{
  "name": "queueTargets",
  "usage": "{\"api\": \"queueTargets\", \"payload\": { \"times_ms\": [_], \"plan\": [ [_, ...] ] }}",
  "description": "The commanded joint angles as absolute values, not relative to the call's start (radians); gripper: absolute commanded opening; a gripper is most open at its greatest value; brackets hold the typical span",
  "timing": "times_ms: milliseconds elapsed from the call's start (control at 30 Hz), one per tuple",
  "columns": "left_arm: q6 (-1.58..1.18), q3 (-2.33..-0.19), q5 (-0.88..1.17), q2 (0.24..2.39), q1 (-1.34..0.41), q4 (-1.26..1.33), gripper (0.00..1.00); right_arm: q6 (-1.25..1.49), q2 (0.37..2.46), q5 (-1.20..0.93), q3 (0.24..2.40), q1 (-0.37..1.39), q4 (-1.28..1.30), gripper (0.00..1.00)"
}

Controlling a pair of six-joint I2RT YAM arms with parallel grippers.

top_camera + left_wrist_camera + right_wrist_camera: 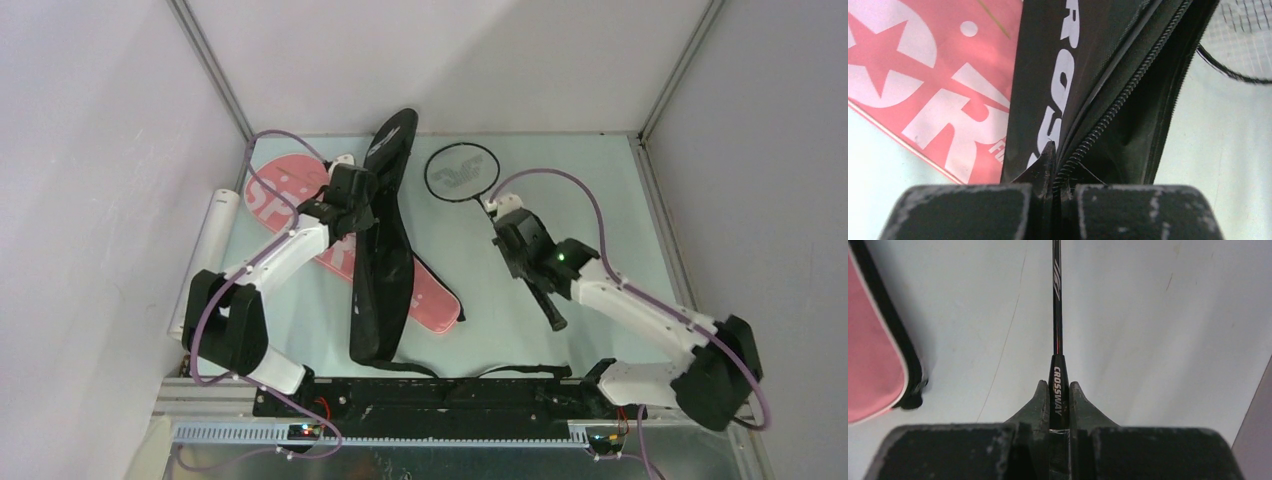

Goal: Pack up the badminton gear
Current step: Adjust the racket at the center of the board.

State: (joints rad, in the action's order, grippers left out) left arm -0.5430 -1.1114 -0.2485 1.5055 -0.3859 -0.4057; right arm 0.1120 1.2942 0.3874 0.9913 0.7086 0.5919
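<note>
The black "CROSSWAY" bag (pixel 385 280) lies lengthwise across the pink "SPORT" bag (pixel 285 190), its zipper side gaping. My left gripper (pixel 368 195) is shut on the black bag's zipper edge (pixel 1088 140), pinching the fabric between its fingertips (pixel 1048 155). A black racket (pixel 460 170) is held above the table to the right, head towards the back. My right gripper (pixel 503 222) is shut on the racket's handle cone (pixel 1057 390), which is printed "CROSSWAY". The long white tube (pixel 208 240) lies along the left edge. No shuttlecocks or other rackets show.
The pink bag's lower end (pixel 873 350) lies left of the right gripper. The racket's strung head (pixel 1243 35) sits just right of the black bag's opening. Grey walls close in the table (pixel 600 200) on three sides.
</note>
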Motion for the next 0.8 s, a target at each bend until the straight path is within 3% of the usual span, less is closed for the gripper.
{"api": "queueTargets", "payload": {
  "times_ms": [0,167,267,500,567,600,667,767],
  "plan": [
    [-0.599,-1.117,-0.328,1.436,-0.373,-0.439,0.00,0.234,1.162,0.481,0.916,0.804,0.621,0.00],
    [-0.613,-1.061,-0.385,1.332,-0.373,-0.486,0.00,0.441,1.153,0.308,0.797,0.891,0.542,0.00],
    [-0.620,-1.031,-0.401,1.311,-0.373,-0.494,0.00,0.551,1.211,0.208,0.704,0.971,0.366,0.00],
    [-0.625,-1.020,-0.358,1.314,-0.371,-0.484,0.00,0.718,1.374,0.280,0.698,1.012,0.225,0.01],
    [-0.619,-1.014,-0.361,1.311,-0.371,-0.482,0.00,0.695,1.384,0.283,0.705,1.012,0.214,0.20],
    [-0.614,-1.011,-0.362,1.309,-0.371,-0.483,0.00,0.665,1.384,0.283,0.707,1.012,0.205,0.33],
    [-0.606,-1.007,-0.360,1.303,-0.372,-0.481,0.00,0.587,1.387,0.272,0.709,1.005,0.169,0.48],
    [-0.595,-1.004,-0.359,1.300,-0.371,-0.481,0.00,0.485,1.421,0.235,0.726,0.961,0.095,0.55]
  ]
}}
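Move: The right gripper already holds the racket by the front of its handle. The bare spot to lay that handle on lies about 11 cm back, 8 cm left and 13 cm below it. The pink bag's end lies some 9 cm back and 19 cm left, and the racket head 27 cm ahead and 15 cm left. The left gripper already pinches the black case's edge. From it the spot lies about 20 cm back, 28 cm right and 13 cm below. Bring the right gripper back about 11 cm and leftwards with the racket, first nearly level, then down some 10 cm beside the pink bag's end, left side rolling up. Open the fingers halfway to release the handle while edging left and slightly forward. Keep the left pinch and draw the case edge about 5 cm back and left. ##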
